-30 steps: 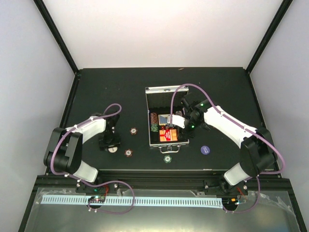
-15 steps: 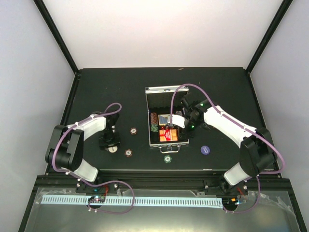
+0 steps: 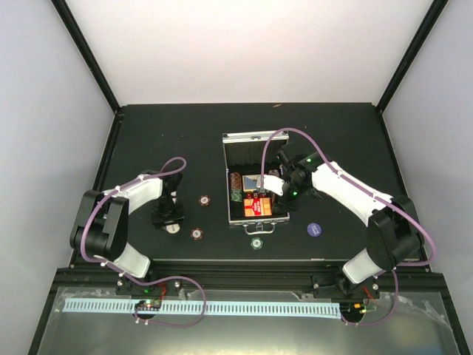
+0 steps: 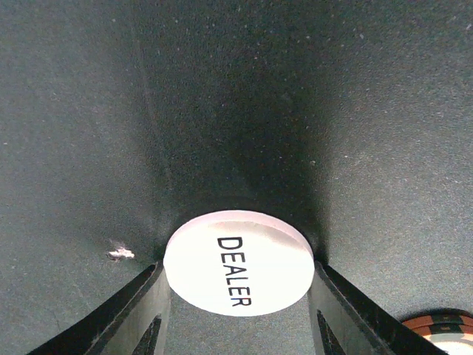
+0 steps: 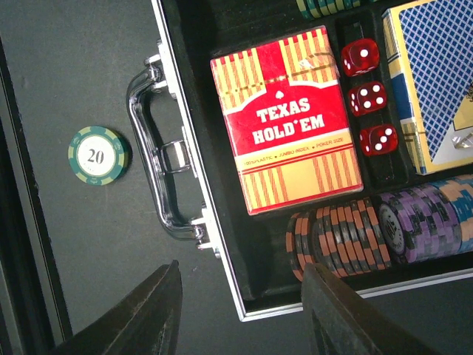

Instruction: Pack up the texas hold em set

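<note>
The silver case (image 3: 238, 137) lies open at mid-table. In the right wrist view it holds a red Texas Hold'em card deck (image 5: 288, 122), a blue-backed deck (image 5: 432, 81), three red dice (image 5: 368, 96) and rows of maroon chips (image 5: 340, 237) and purple chips (image 5: 417, 222). My right gripper (image 5: 244, 310) hovers open over the case's corner beside the handle (image 5: 159, 148), holding nothing. My left gripper (image 4: 236, 296) is down on the table, shut on a white DEALER button (image 4: 238, 259), its fingers touching both edges.
Loose chips lie on the black table: two maroon ones (image 3: 204, 200) (image 3: 196, 233) between the left arm and the case, a green "20" chip (image 5: 96, 155) in front of the handle, a purple one (image 3: 314, 229) right of the case. A maroon chip (image 4: 443, 333) shows beside the left fingers.
The left jaws have closed in on the dealer button, and the left arm shifted slightly. The right arm has not moved.
</note>
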Available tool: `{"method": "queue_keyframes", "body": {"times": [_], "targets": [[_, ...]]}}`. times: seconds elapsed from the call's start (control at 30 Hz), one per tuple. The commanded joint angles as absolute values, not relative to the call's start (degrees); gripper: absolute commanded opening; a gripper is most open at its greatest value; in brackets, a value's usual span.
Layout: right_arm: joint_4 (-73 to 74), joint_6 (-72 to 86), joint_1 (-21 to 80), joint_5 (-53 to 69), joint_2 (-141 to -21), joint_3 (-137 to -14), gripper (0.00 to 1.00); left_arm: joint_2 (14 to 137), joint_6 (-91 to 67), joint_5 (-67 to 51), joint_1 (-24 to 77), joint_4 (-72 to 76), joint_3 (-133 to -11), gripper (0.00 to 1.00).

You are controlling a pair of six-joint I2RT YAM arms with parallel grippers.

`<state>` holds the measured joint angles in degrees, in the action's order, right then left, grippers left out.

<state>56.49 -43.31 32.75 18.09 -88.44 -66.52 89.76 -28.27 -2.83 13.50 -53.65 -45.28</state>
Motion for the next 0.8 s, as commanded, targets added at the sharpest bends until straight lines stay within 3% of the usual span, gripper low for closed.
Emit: {"method": "queue_keyframes", "body": {"times": [0.0, 0.33, 0.77], "targets": [[55.5, -42.1, 32.7, 17.3, -87.6, -67.0, 0.48, 93.6, -26.6, -10.4, 14.9, -42.0, -41.7, 0.47], [54.9, -41.6, 32.7, 16.3, -85.9, -64.6, 0.48, 86.2, -21.9, -16.0, 20.3, -39.4, -48.3, 0.48], [56.3, -40.2, 28.7, 16.3, -82.9, -62.1, 0.47, 93.1, -18.4, -25.2, 31.9, -28.0, -61.1, 0.49]]}}
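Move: The left hand already pinches the white dealer button, still down at the table; the middle of the open chip case lies about 28 cm to its right and 11 cm ahead, a little above fingertip level. On the way, one loose chip lies some 11 cm right and 9 cm ahead, another about 8 cm right and 2 cm back. From the empty right hand the case's middle is roughly 8 cm left, 6 cm ahead and 8 cm below. Keeping its pinch on the dealer button, the left hand lifts it off the table and sweeps some 17 cm to the right, also about 8 cm forward and 8 cm up, passing between the two loose chips towards the case's left wall; most of the climb comes in the second half, as the fingertips tilt some 30 degrees out to the right and forward and the hand turns clockwise. The right hand, empty and half open, starts easing about 2 cm right, away from the case's middle. ##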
